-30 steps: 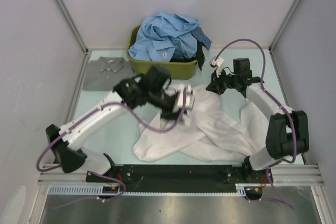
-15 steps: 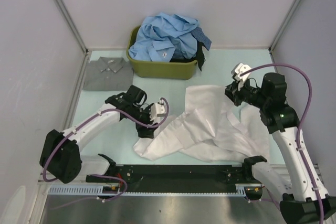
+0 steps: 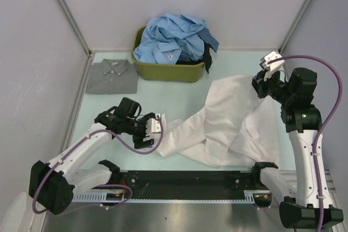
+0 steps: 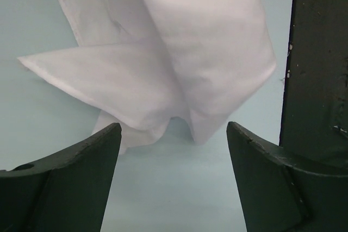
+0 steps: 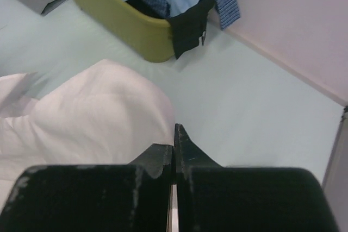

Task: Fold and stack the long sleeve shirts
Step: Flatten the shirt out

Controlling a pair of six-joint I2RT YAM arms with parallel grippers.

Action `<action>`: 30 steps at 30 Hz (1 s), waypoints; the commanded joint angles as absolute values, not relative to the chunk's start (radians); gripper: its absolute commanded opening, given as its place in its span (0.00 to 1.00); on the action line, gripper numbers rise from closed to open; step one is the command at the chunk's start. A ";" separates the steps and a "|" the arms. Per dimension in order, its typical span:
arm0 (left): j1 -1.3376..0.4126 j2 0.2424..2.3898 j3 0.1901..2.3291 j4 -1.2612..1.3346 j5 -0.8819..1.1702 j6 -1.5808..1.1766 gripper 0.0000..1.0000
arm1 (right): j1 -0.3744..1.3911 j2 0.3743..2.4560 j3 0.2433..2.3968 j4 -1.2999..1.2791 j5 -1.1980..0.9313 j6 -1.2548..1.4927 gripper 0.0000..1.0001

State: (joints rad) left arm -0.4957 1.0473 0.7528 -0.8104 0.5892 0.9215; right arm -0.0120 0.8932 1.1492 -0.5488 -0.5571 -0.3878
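Observation:
The white long sleeve shirt lies crumpled across the table's middle and right, its right side lifted. My right gripper is shut on that raised edge; in the right wrist view the cloth bulges just left of the closed fingers. My left gripper is open at the shirt's left tip, and in the left wrist view the hem hangs just beyond the fingers with nothing between them. Light blue shirts and a dark one fill the tub. A grey shirt lies folded at back left.
The olive-green tub stands at the back centre against the wall. Grey walls and metal posts close the table on the left, right and back. The arms' black base rail runs along the near edge.
My left gripper opened, let go of the white shirt and drew back to the near left. My right gripper pulled the shirt's edge to the right and up.

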 commanded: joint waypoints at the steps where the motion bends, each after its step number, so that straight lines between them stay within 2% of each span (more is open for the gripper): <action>1: -0.488 1.032 0.710 -0.796 0.623 0.989 0.84 | -0.048 0.897 1.215 -0.505 -0.578 -0.359 0.00; 6: -0.485 1.100 0.727 -0.726 0.649 0.919 0.83 | -0.048 0.900 1.215 -0.514 -0.587 -0.370 0.00; 13: -0.468 1.250 0.710 -0.816 0.749 0.969 0.68 | -0.048 0.900 1.215 -0.534 -0.575 -0.397 0.00; 23: -0.482 1.364 0.704 -0.792 0.724 0.976 0.65 | -0.051 0.920 1.239 -0.528 -0.552 -0.397 0.00; 26: -0.477 1.382 0.739 -0.709 0.678 0.884 0.39 | -0.051 0.942 1.244 -0.500 -0.549 -0.379 0.00; 27: -0.469 1.390 0.759 -0.666 0.646 0.856 0.22 | -0.052 0.946 1.246 -0.482 -0.542 -0.371 0.00; 29: -0.421 1.429 0.849 -0.644 0.620 0.798 0.10 | -0.055 0.968 1.252 -0.468 -0.535 -0.377 0.00; 30: -0.401 1.445 0.889 -0.638 0.603 0.786 0.00 | -0.067 0.976 1.259 -0.437 -0.526 -0.371 0.00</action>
State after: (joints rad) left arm -0.4698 1.3952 0.7265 -0.7429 0.6476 0.8669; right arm -0.0475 0.9520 1.2049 -0.5426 -0.5579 -0.3920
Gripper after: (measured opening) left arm 0.139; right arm 0.010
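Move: The left hand hovers open, with the near left end of the long-sleeve shirt about 8 cm below it, 2 cm back and just to its right. From there the basket stands some 38 cm ahead and 10 cm right, and the folded gray shirt lies about 33 cm ahead, 16 cm left. That same near left end lies roughly 45 cm left, 14 cm back and 31 cm below the right hand, which already holds the shirt's other side aloft. The left hand sinks about 7 cm onto the near left end of the white shirt, easing back a couple of centimetres while it tilts some 20 degrees so the fingertips swing towards the base, and at the bottom its wide-open fingers close and pinch a fold of the cloth. Meanwhile the right hand keeps its closed grip on the raised side, settling about a centimetre higher and to the right and then holding there almost still. ##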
